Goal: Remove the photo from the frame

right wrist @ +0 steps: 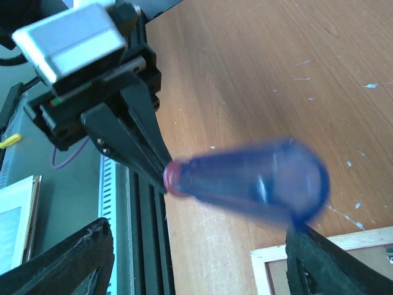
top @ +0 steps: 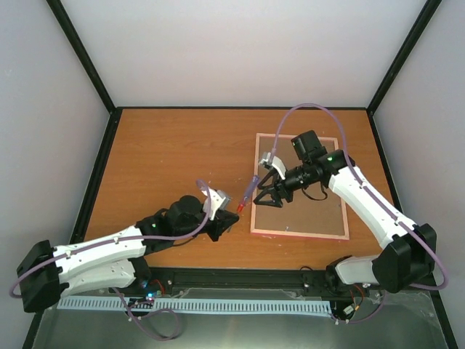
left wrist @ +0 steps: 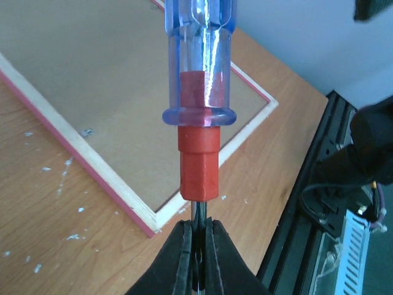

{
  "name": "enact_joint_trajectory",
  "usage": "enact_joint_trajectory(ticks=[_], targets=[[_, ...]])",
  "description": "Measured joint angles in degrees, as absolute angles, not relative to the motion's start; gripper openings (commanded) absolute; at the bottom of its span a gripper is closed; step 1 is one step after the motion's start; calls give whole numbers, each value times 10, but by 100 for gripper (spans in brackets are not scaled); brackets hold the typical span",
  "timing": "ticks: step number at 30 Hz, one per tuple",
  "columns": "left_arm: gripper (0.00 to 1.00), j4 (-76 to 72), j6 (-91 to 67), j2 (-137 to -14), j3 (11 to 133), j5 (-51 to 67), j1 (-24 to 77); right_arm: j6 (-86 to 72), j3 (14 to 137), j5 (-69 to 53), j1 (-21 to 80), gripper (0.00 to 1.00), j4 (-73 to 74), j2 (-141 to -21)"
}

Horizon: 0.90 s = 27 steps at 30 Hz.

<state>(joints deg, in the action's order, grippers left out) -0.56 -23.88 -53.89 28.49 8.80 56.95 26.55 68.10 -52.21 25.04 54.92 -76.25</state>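
The frame [top: 301, 218] lies face down at the right of the table, its brown backing board up and its pink edge showing [left wrist: 92, 178]. The photo is hidden under that board. My left gripper [top: 229, 218] is shut on the metal shaft of a screwdriver [left wrist: 198, 110] with a red collar and a clear blue-purple handle. It holds the tool just off the frame's near left corner. My right gripper [top: 264, 193] stands open just short of the blurred handle [right wrist: 258, 184]. One finger [right wrist: 61, 264] is well apart from the handle and the other [right wrist: 331, 264] is close beside its butt end.
The left arm's wrist camera [right wrist: 67, 40] and black fingers fill the upper left of the right wrist view. A black rail [top: 240, 276] runs along the table's near edge. Bare wooden tabletop [top: 174, 153] stretches left of and behind the frame.
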Motion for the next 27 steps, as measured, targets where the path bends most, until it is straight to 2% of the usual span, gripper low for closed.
enact_joint_trajectory(ticks=[6, 19, 27], targets=[[1, -2, -215, -580, 312, 77, 609, 275, 710, -523, 281, 65, 571, -792], [1, -1, -194, -592, 316, 65, 615, 312, 721, -534, 293, 42, 616, -818], [1, -2, -187, -594, 317, 65, 615, 315, 721, -534, 293, 41, 617, -818]])
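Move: Just off the right hand's open fingers, the screwdriver handle's middle is about 4 cm to the left, 1 cm back and 1 cm lower. The left gripper, shut on the shaft, is 8 cm left of the right hand, 5 cm back and 6 cm below. The frame's middle lies some 16 cm ahead of the right hand, 13 cm right and 22 cm down. From the left hand, the right gripper is 5 cm ahead, 8 cm right and 6 cm above. Bringing the two hands together, the right one eases about 2 cm back and nearly as far left, sinking 1 cm and turning slightly counter-clockwise, while its wide-open fingers close to roughly half their gap around the screwdriver handle. The left keeps its pinch on the shaft and carries the handle some 2 cm right and 1 cm back between them, then holds still. Whether the right fingers touch the handle can't be seen. ##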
